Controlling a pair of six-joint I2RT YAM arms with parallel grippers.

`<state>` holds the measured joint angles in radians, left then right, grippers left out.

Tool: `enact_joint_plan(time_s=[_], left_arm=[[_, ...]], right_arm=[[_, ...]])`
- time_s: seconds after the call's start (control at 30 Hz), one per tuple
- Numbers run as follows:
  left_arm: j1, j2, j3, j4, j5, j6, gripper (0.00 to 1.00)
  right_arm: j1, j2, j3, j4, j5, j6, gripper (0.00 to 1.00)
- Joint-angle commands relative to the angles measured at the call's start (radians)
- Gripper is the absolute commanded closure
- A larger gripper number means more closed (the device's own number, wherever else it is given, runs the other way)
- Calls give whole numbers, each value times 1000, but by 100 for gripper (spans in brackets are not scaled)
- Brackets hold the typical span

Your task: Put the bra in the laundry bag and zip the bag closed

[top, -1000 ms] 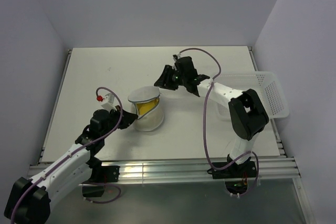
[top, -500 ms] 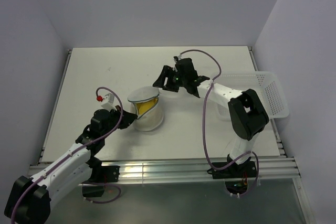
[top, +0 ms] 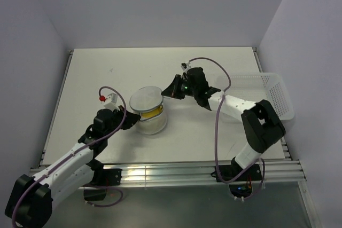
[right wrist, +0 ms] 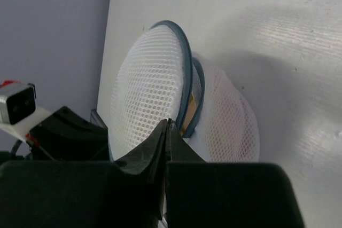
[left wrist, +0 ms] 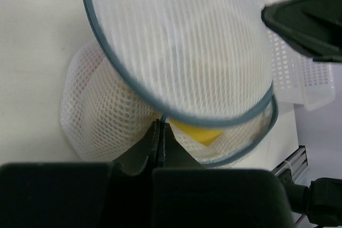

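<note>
The laundry bag [top: 149,121] is a round white mesh pouch with a dark blue-grey zip rim, standing mid-table. Its domed lid [top: 145,99] lies almost flat over the base, with a gap on the near side. The yellow bra [top: 153,112] shows through that gap from inside the bag. My left gripper [top: 130,117] is shut on the bag's rim [left wrist: 133,86] at its left side, a thin blue strip running between the tips. My right gripper [top: 171,91] is shut, its tips [right wrist: 169,124] against the lid's right edge [right wrist: 184,73]; whether they pinch anything does not show.
A white plastic lattice basket [top: 280,97] stands at the table's right edge, behind my right arm. The white table [top: 107,68] ends at a metal rail along the near side. Grey walls close in the left, back and right.
The bag's lid has dropped from tilted open to nearly flat, hiding most of the bra. My right gripper, open before, swung down to the lid's right edge and shut. The left gripper held still.
</note>
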<state>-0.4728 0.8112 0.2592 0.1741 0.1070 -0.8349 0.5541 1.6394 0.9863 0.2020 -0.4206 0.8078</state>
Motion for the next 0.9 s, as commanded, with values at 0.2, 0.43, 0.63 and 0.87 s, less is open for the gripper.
enact_joint_plan(time_s=[0.2,0.43,0.63,0.87], left_arm=[[13,144,167,122,-62,-7,100],[48,235,241,188,-101,-20,100],[63,287,285,203,-87,-36,100],[63,140,197,94,-101,-26,99]], right_arm=[[63,-367,-254,100,189,-114,100],[158,-524,-454,152,370,-79,100],[227,-576,-518,131,439,-55,100],[213,-645,-427,-73,609,-26,49]])
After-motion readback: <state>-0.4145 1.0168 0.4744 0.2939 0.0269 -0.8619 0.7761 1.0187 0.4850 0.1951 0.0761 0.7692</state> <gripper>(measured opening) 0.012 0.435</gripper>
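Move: Both grippers are already shut on the laundry bag's edging. The bag's middle is about 5 cm right of the left hand, 2 cm ahead and 5 cm lower; from the right hand it is roughly 7 cm back, 6 cm left and 8 cm down. From the left hand, the lid's middle lies some 8 cm ahead and 3 cm right, slightly higher, and the yellow bra 2 cm ahead and 6 cm right, a little below. Keep the left gripper pinched on the near-left rim and carry it forward about 7 cm, rising steadily by 6 cm and easing back slightly at the end. Meanwhile bring the closed right gripper back some 10 cm along the bag's right side and to the right, arching up and down again and tipping its fingers up; last, open it halfway, off the edging, and swing it farther right. ##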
